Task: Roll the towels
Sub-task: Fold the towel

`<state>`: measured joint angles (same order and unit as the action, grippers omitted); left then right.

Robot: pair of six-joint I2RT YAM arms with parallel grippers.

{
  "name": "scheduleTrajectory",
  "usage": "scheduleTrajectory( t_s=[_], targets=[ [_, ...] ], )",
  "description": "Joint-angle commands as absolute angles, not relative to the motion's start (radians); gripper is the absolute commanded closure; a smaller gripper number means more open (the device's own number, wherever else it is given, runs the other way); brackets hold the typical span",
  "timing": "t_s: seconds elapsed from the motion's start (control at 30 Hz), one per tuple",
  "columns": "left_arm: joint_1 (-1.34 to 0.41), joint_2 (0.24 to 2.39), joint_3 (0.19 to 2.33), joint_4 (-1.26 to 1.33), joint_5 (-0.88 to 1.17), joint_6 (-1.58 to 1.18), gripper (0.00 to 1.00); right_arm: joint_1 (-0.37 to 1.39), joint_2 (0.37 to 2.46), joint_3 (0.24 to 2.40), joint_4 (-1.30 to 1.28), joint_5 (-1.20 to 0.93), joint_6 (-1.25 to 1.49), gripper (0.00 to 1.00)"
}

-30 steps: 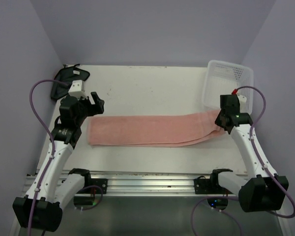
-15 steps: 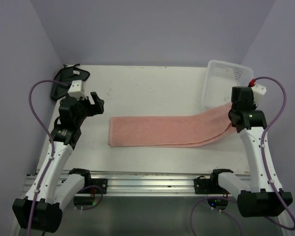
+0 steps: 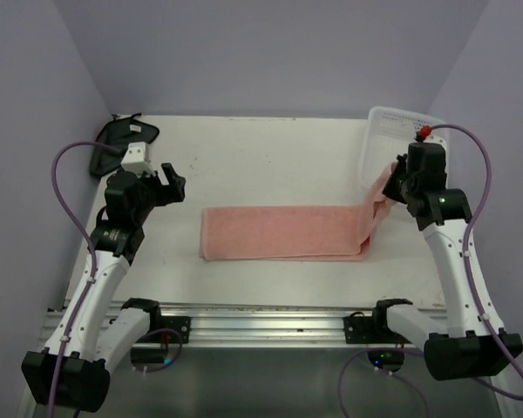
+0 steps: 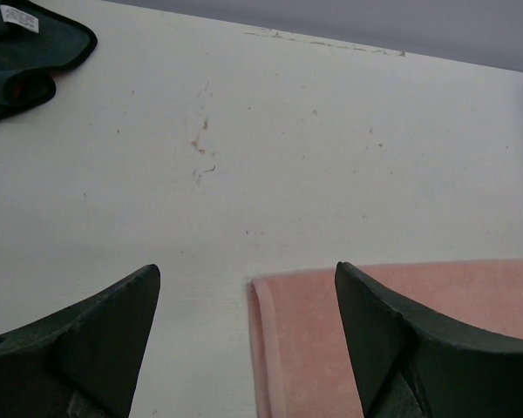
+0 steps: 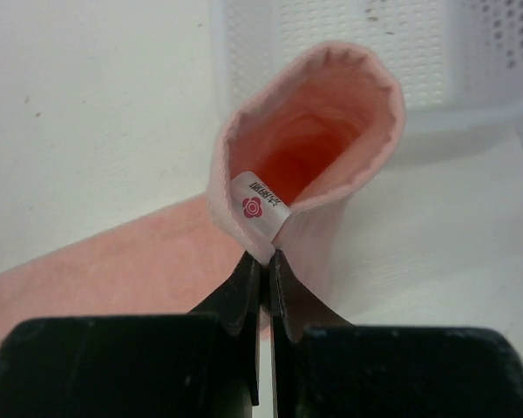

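Note:
A salmon-pink towel point(image 3: 283, 232), folded into a long strip, lies across the middle of the table. Its right end point(image 5: 307, 148) is raised off the table and curls into a loop, with a white tag point(image 5: 260, 202) at the pinch. My right gripper point(image 3: 390, 180) point(image 5: 266, 261) is shut on that end, in front of the basket. My left gripper point(image 3: 171, 181) point(image 4: 247, 287) hangs open over bare table, just left of the towel's left end point(image 4: 305, 348). The small dark cloth point(image 3: 122, 139) point(image 4: 26, 52) lies crumpled at the back left corner.
A white perforated basket point(image 3: 392, 131) point(image 5: 436, 52) stands at the back right, just behind the raised towel end. Purple walls close the table on three sides. A metal rail point(image 3: 261, 322) runs along the near edge between the arm bases.
My right gripper has lifted the towel's right end and carried it back toward the basket. The whole towel slid right, away from my left gripper. The left arm stayed put.

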<state>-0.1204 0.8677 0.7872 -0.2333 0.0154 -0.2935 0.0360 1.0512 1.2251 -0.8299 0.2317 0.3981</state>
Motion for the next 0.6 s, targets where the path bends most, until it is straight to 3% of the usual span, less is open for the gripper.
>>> scheduleTrajectory(
  t_s=[0.0,0.27,0.57],
  targets=[
    [-0.127,0.857,0.778,-0.21,0.025,-0.276,0.15,0.119,1.088,1.269,-0.755,0.095,0.422,1.0],
    [-0.127,0.859,0.776,-0.212,0.023,-0.276,0.14,0.326,1.175,1.264,-0.667,0.095,0.525,1.0],
    [-0.127,0.857,0.775,-0.212,0.017,-0.276,0.14,0.465,1.342,1.485,-0.79,0.005,0.466,1.0]
  ],
)
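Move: From the right hand, which already holds the towel's right end in the air, the middle of the strip still lying on the table is about 27 cm to the left, 4 cm back and some 21 cm below. The strip's left end lies roughly 51 cm left and 4 cm back, while the white basket is about 16 cm ahead and 10 cm right. From the idle left hand, the strip's middle is about 28 cm right and 7 cm back. Sweeping left at a nearly constant height, the right hand carries the pinched towel end about 18 cm away from the basket, in over the lying strip. The fingers keep shut on the cloth beside its label as the wrist turns some 25 degrees counter-clockwise. ##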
